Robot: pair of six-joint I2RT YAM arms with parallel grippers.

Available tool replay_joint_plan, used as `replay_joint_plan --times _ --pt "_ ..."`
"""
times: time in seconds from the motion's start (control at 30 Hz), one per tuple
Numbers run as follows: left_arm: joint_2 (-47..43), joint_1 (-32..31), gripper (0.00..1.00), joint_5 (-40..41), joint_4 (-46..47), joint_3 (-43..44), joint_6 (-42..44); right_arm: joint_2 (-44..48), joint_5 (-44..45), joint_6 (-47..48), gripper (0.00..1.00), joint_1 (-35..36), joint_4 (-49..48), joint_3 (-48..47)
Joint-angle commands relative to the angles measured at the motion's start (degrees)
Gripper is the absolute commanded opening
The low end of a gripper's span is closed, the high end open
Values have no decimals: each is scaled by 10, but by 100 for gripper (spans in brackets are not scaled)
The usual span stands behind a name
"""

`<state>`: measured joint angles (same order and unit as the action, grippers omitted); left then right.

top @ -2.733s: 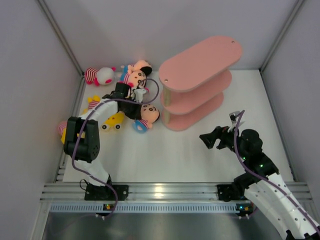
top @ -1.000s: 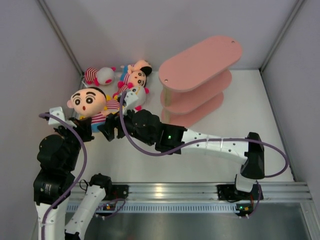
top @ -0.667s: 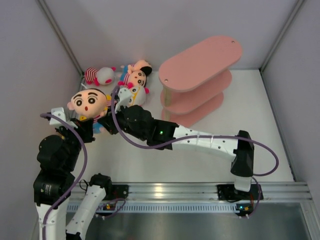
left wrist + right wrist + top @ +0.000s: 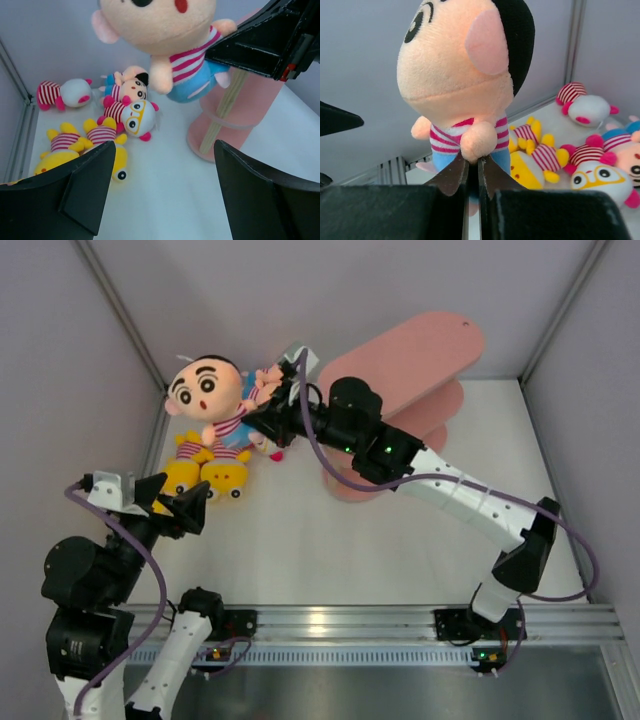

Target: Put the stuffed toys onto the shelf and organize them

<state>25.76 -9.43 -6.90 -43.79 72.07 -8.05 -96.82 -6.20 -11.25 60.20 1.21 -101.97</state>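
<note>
A peach-faced stuffed toy (image 4: 205, 388) (image 4: 160, 25) (image 4: 465, 65) in a striped shirt and blue shorts hangs in the air at the back left. My right gripper (image 4: 250, 420) (image 4: 472, 162) is shut on its lower body. My left gripper (image 4: 185, 508) (image 4: 165, 145) stands open and empty, lower and nearer than the toy. On the table below lie two yellow toys (image 4: 205, 475) (image 4: 65, 150) (image 4: 540, 155), a white-faced one with glasses (image 4: 135, 115) (image 4: 595, 175), another white-faced one (image 4: 65, 93) (image 4: 582, 105) and a peach-faced one (image 4: 130, 87). The pink shelf (image 4: 400, 365) (image 4: 215, 145) stands to the right, its top board bare.
Grey walls close in the table on the left, back and right. A metal rail (image 4: 320, 620) runs along the near edge. The right arm (image 4: 470, 505) stretches across in front of the shelf, hiding part of its lower boards.
The left gripper has let go of the peach-faced toy and drawn back toward the near left. The right gripper, now shut on the toy, has carried it up and toward the back.
</note>
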Motion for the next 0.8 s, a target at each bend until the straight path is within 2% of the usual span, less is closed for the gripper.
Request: replay_joint_plan --times 0.0,0.17,0.23,0.33,0.47,0.57,0.67,0.77 --pt "5 1 85 -8 19 40 27 66 -72 32 0 -44 4 -9" --pt "2 4 86 0 19 41 56 100 -182 59 0 -151 85 -52" --pt "-2 6 86 -13 19 30 66 111 -193 81 0 -188 127 -69" --pt "-3 9 86 -25 19 11 70 154 -169 127 0 -200 197 -52" --pt "-8 11 86 -33 19 -12 92 243 -156 122 0 -220 247 10" --pt "-11 12 86 -29 18 -20 99 293 -108 99 0 -237 294 40" --pt "-14 12 86 -36 18 -25 101 305 -93 88 0 -291 362 21" --pt "-16 12 86 -47 18 -30 100 266 -123 89 0 -372 436 -45"
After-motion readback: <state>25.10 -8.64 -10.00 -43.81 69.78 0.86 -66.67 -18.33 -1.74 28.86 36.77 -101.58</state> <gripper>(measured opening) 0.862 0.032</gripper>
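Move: The doll with the striped shirt is already pinched in the right hand, high over the table. The shelf it is being brought to stands about 26 cm to that hand's right and 20 cm ahead, its middle some 28 cm lower. Down on the table, some 39 cm below, the penguin toy lies 25 cm ahead and 3 cm left, and the nearer yellow toy 14 cm ahead and 14 cm left. From the left hand the shelf is roughly 30 cm ahead, 37 cm right and 27 cm down. The doll, still pinched by its blue lower body, is swept about 28 cm to the right by the right hand towards the shelf, bulging forward on the way and coming back, while rising some 6 cm. The closed fingers swing about 20 degrees clockwise. The left hand, empty and open, bobs up a little and sinks back down. ##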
